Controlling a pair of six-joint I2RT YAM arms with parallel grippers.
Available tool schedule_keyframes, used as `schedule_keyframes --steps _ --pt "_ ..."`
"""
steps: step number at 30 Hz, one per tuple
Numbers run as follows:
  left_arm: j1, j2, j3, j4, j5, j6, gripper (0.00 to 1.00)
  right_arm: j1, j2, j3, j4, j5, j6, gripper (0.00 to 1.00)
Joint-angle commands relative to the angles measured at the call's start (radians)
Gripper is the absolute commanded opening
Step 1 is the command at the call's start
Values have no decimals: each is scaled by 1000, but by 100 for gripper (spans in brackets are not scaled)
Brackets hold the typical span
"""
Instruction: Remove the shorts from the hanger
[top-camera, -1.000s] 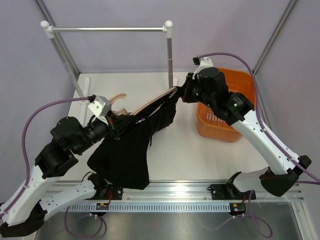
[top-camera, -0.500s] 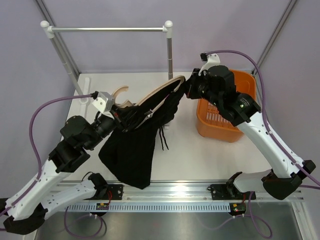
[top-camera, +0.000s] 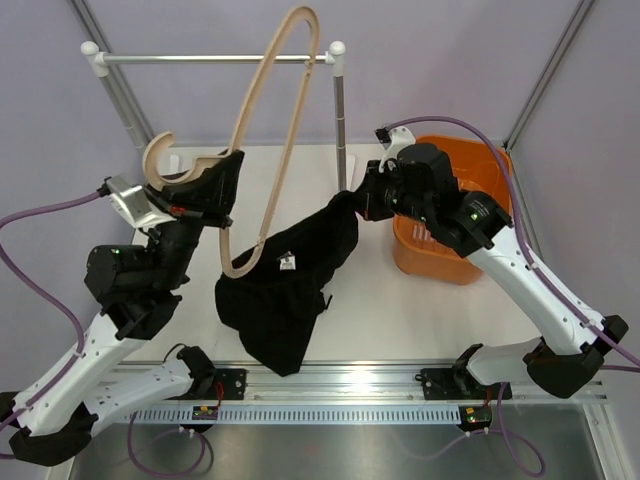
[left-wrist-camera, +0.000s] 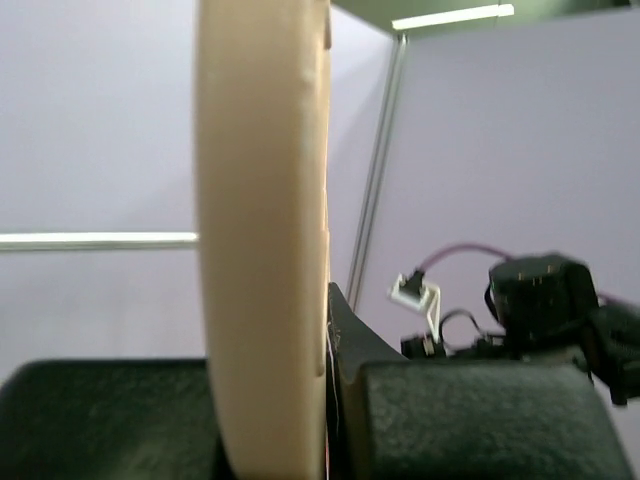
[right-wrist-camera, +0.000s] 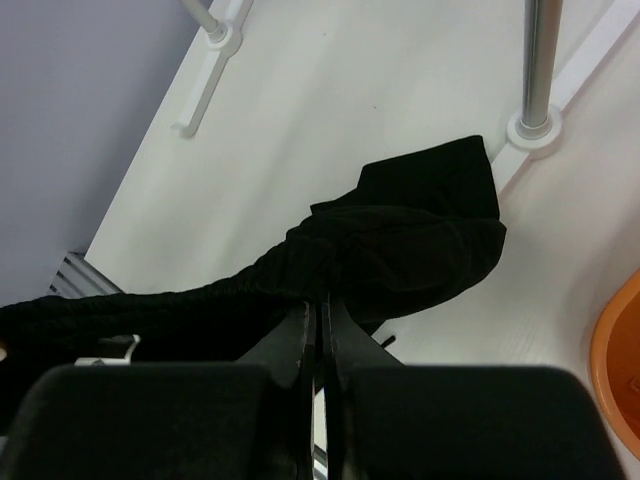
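Observation:
The tan wooden hanger (top-camera: 272, 120) stands tilted up over the table, its hook (top-camera: 158, 160) to the left. My left gripper (top-camera: 212, 182) is shut on it near the hook; in the left wrist view the wood (left-wrist-camera: 262, 250) fills the gap between the pads (left-wrist-camera: 480, 420). The black shorts (top-camera: 285, 290) hang and drape down to the table from my right gripper (top-camera: 350, 203), which is shut on one bunched end of the fabric (right-wrist-camera: 400, 240). The hanger's lower end (top-camera: 238, 268) meets the shorts' top left edge; it is in front of the fabric, not inside it.
The white-and-metal rail stand (top-camera: 215, 59) spans the back, with its right post (top-camera: 340, 120) just behind the shorts and its foot (right-wrist-camera: 533, 130) close to the fabric. An orange basket (top-camera: 430, 262) sits under my right arm at the right.
My left gripper has swung the hanger up and to the left, from lying low to standing tall. The shorts have slid down off all of it and now hang from the right gripper.

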Motion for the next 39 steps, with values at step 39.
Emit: schedule_keyframes --steps 39 --pt "4 53 -102 105 -291 163 0 -621 235 535 25 583 -12 0"
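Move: The basket the shorts are headed for has its middle about 21 cm to the right of the right hand, 12 cm farther out and some 28 cm below. From the same hand, the body of the held shorts droops about 18 cm left, 13 cm back and 15 cm lower; the rack's near post stands roughly 17 cm ahead and 5 cm left, its middle 8 cm lower. From the left hand, the basket is about 47 cm right, 20 cm ahead and 46 cm below. Up and sweeping right, the right hand keeps its pinch on the waistband and carries the shorts away from the hanger, rising nearly 30 cm, turning clockwise some 65 degrees, then going forward and down near the basket's right side. The left hand, still gripping the hanger, rises slightly, then sinks and ends some 6 cm farther forward. ##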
